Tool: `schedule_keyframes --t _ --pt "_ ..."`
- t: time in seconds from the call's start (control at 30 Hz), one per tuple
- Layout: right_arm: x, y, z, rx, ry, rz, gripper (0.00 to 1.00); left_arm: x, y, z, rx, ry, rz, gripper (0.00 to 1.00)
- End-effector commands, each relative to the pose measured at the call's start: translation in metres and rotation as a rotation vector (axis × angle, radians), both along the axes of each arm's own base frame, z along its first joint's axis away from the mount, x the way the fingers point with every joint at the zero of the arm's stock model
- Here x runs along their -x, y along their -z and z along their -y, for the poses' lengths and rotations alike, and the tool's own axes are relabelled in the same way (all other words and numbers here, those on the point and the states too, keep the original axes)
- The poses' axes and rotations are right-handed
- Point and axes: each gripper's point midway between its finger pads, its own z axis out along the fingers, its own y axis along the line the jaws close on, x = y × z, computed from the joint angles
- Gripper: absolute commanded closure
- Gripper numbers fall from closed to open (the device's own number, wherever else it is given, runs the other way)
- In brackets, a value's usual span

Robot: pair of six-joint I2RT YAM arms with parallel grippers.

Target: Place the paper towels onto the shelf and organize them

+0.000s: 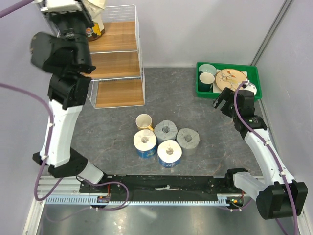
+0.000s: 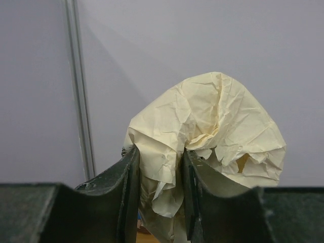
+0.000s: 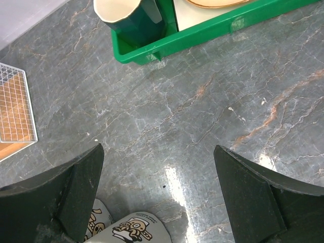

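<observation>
My left gripper is raised high over the top tier of the shelf and is shut on the crumpled wrapper at the top of a cream paper towel roll, which hangs by the top board. On the table stand two grey rolls and two white-and-blue rolls, all upright in a cluster. My right gripper hovers open over bare table near the green tray. The grey rolls with a cartoon print stand well to the left of its fingers, touching neither.
A yellow mug stands against the roll cluster on its far side. The green tray with cups and a plate sits at the back right. Grey walls close the back and right. The shelf's lower two boards are bare.
</observation>
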Motion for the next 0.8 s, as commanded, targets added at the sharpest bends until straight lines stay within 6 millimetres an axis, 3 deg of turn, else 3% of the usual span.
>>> schedule_keyframes --t 0.0,0.2,0.47,0.77 --pt "0.0 0.0 -0.001 -0.003 -0.011 0.0 0.02 -0.026 0.006 0.017 -0.007 0.129 -0.019 0.75" --pt "-0.001 0.0 0.0 0.007 -0.008 -0.003 0.02 -0.065 0.037 0.02 0.026 0.188 -0.108 0.75" --pt "-0.003 0.008 0.0 0.011 -0.009 -0.023 0.02 -0.095 0.068 0.007 0.06 0.213 -0.191 0.75" --pt "-0.001 0.015 0.001 0.014 -0.006 -0.034 0.02 -0.117 0.094 0.012 0.113 0.324 -0.254 0.75"
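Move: On the top shelf, the free spot for the roll in the left hand lies about 18 cm ahead of that hand, 5 cm to its right and 21 cm below. The roll already shelved stands about 19 cm ahead of the hand, 7 cm to its left, with its middle 15 cm down; the shelf's right wire side is roughly 14 cm ahead, 15 cm right and 18 cm lower. From the right hand, the spot is some 16 cm ahead, 50 cm left and 30 cm up. Carrying the paper-wrapped roll by its crumpled end, the left hand comes forward about 13 cm and sinks almost as far, quickly at first and then slower, bringing it in over the top shelf to the right of the roll already there. The upward-pointing wrist tips down nearly 20 degrees and swings a little clockwise; the fingers keep their pinch. ##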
